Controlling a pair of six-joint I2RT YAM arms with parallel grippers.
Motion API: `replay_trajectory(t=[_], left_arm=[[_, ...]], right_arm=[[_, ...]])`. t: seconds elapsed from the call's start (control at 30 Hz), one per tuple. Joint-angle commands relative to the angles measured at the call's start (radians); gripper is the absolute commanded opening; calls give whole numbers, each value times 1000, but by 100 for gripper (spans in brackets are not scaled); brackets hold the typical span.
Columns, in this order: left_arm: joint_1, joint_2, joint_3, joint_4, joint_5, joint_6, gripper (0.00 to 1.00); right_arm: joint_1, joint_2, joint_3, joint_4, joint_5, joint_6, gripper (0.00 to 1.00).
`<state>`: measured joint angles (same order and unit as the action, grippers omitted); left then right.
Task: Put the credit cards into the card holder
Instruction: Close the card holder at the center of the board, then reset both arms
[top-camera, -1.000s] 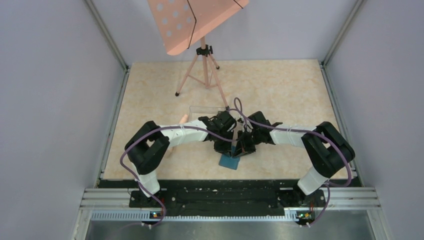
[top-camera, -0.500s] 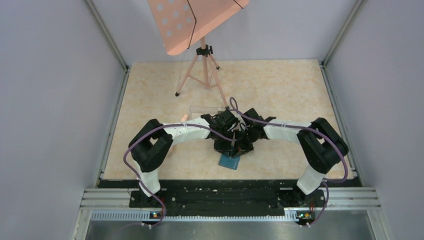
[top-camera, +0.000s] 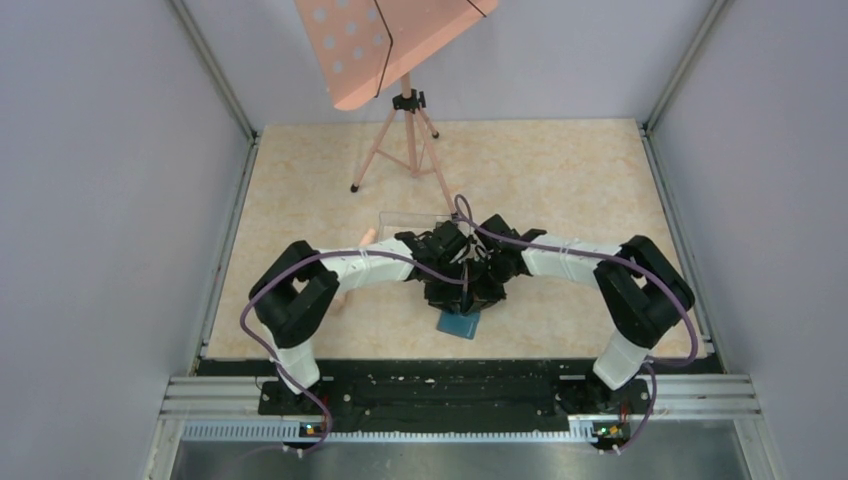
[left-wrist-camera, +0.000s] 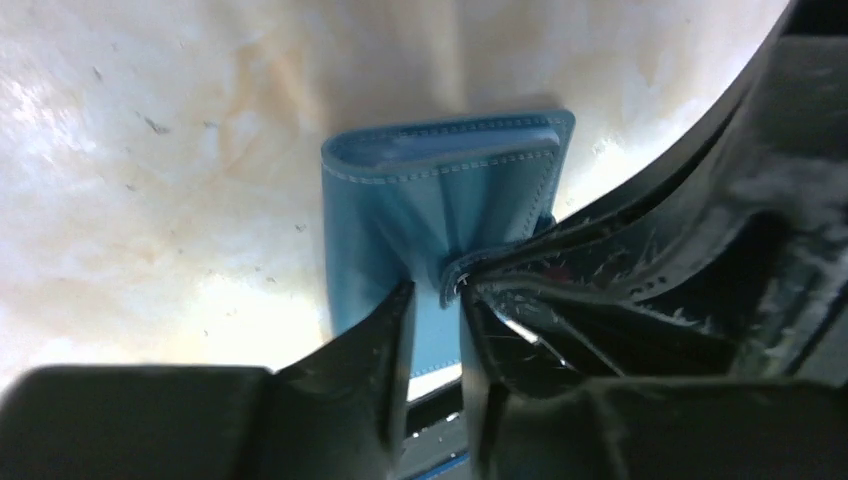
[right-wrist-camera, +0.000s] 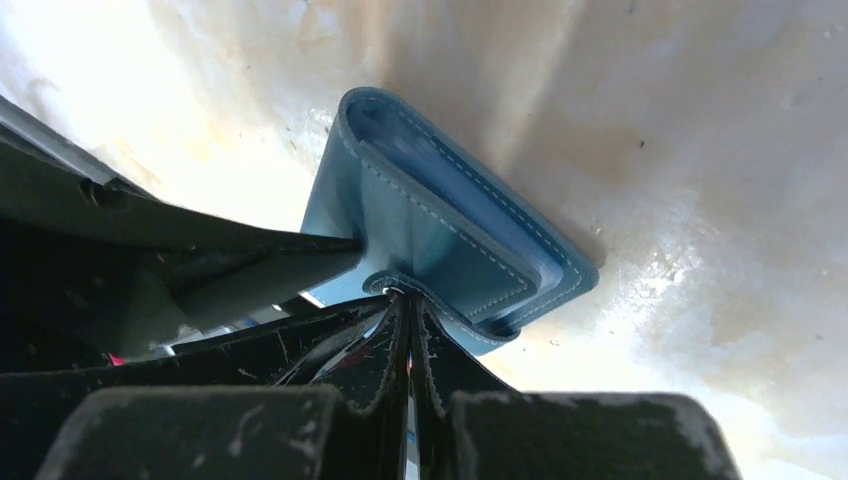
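Observation:
The card holder (top-camera: 459, 325) is a folded teal wallet lying on the marbled table near its front edge, just below both wrists. Seen in the left wrist view, the card holder (left-wrist-camera: 430, 190) has creases running toward its snap tab (left-wrist-camera: 455, 280). My right gripper (right-wrist-camera: 405, 298) is shut, pinching that tab (right-wrist-camera: 395, 285) at its tips over the card holder (right-wrist-camera: 440, 220). My left gripper (left-wrist-camera: 435, 295) stands slightly open beside it, with nothing in the narrow gap and only teal leather showing through. The credit cards are hidden.
A clear plastic box (top-camera: 412, 220) sits just behind the two wrists. Farther back stands a pink tripod (top-camera: 405, 140) carrying a tilted peach perforated panel (top-camera: 390, 40). The black rail (top-camera: 460, 385) runs along the near table edge, and grey walls close both sides.
My left gripper's jaws have parted a little. My right wrist has turned slightly, and both grippers have stayed nearly in place over the card holder, which stays where it was.

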<state>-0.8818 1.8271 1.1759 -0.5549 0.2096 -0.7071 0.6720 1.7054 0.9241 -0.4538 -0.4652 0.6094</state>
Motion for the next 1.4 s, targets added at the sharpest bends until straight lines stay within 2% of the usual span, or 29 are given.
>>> replay_trajectory(t=[0.0, 0.03, 0.07, 0.13, 0.17, 0.27, 0.33, 0.4, 0.47, 0.6, 0.73, 0.83, 0.9, 1.0, 1.13, 1.23, 1.37], left_arm=[[-25, -94, -83, 226, -20, 60, 43], [-22, -128, -101, 257, -11, 53, 50], [-15, -165, -121, 293, 2, 43, 55], [7, -233, -172, 377, 42, 20, 68], [22, -266, -202, 419, 67, 3, 71], [84, -365, -308, 541, 135, -57, 74], [150, -420, -384, 651, 189, -100, 74], [217, -479, -464, 747, 241, -143, 74], [292, -538, -544, 834, 279, -174, 74], [442, -661, -650, 883, 325, -179, 76], [598, -800, -674, 739, 277, -73, 80], [680, -906, -655, 588, 122, 56, 86], [702, -957, -636, 510, -30, 152, 92], [705, -994, -627, 468, -287, 284, 95], [709, -968, -699, 599, -508, 407, 99], [713, -902, -800, 829, -556, 494, 99], [745, -769, -798, 1051, -522, 555, 99]], right_arm=[[81, -41, -5, 20, 204, -114, 0], [81, -70, 6, 19, 209, -113, 0], [79, -100, 17, 17, 215, -112, 5], [72, -156, 36, 15, 233, -106, 22], [64, -181, 38, 15, 238, -102, 30], [20, -247, 35, 14, 239, -98, 59], [-16, -295, 17, 18, 236, -96, 73], [-57, -352, -11, 28, 237, -96, 85], [-105, -411, -47, 43, 235, -96, 91], [-227, -516, -112, 62, 233, -109, 98], [-320, -583, -137, 58, 296, -145, 99], [-329, -620, -138, 61, 441, -200, 99], [-329, -645, -152, 98, 563, -227, 99], [-330, -691, -231, 215, 714, -263, 99], [-329, -745, -368, 420, 846, -342, 97], [-329, -750, -479, 600, 931, -418, 96], [-336, -707, -641, 917, 1032, -505, 99]])
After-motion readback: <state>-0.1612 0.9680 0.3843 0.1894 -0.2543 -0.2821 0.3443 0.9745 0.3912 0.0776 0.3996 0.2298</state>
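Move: Both hands are bunched over the closed blue card holder, fingertips at its clasp: the holder's middle lies about 2 cm back, 1 cm left and 2 cm below the left hand, and roughly 2 cm back, 3 cm left and 2 cm below the right. From the left hand, the clear tray is some 14 cm ahead and 9 cm left, the pink rod about 7 cm ahead and 22 cm left, both near table height. Both hands come free of the card holder's clasp and spread apart. The left lifts first, then swings some 30 cm left and 13 forward over the pink rod, rising high before sinking again; the right goes about 23 cm right and 12 forward, up then partly down. Both open wide and tip their fingers from downward to forward. ##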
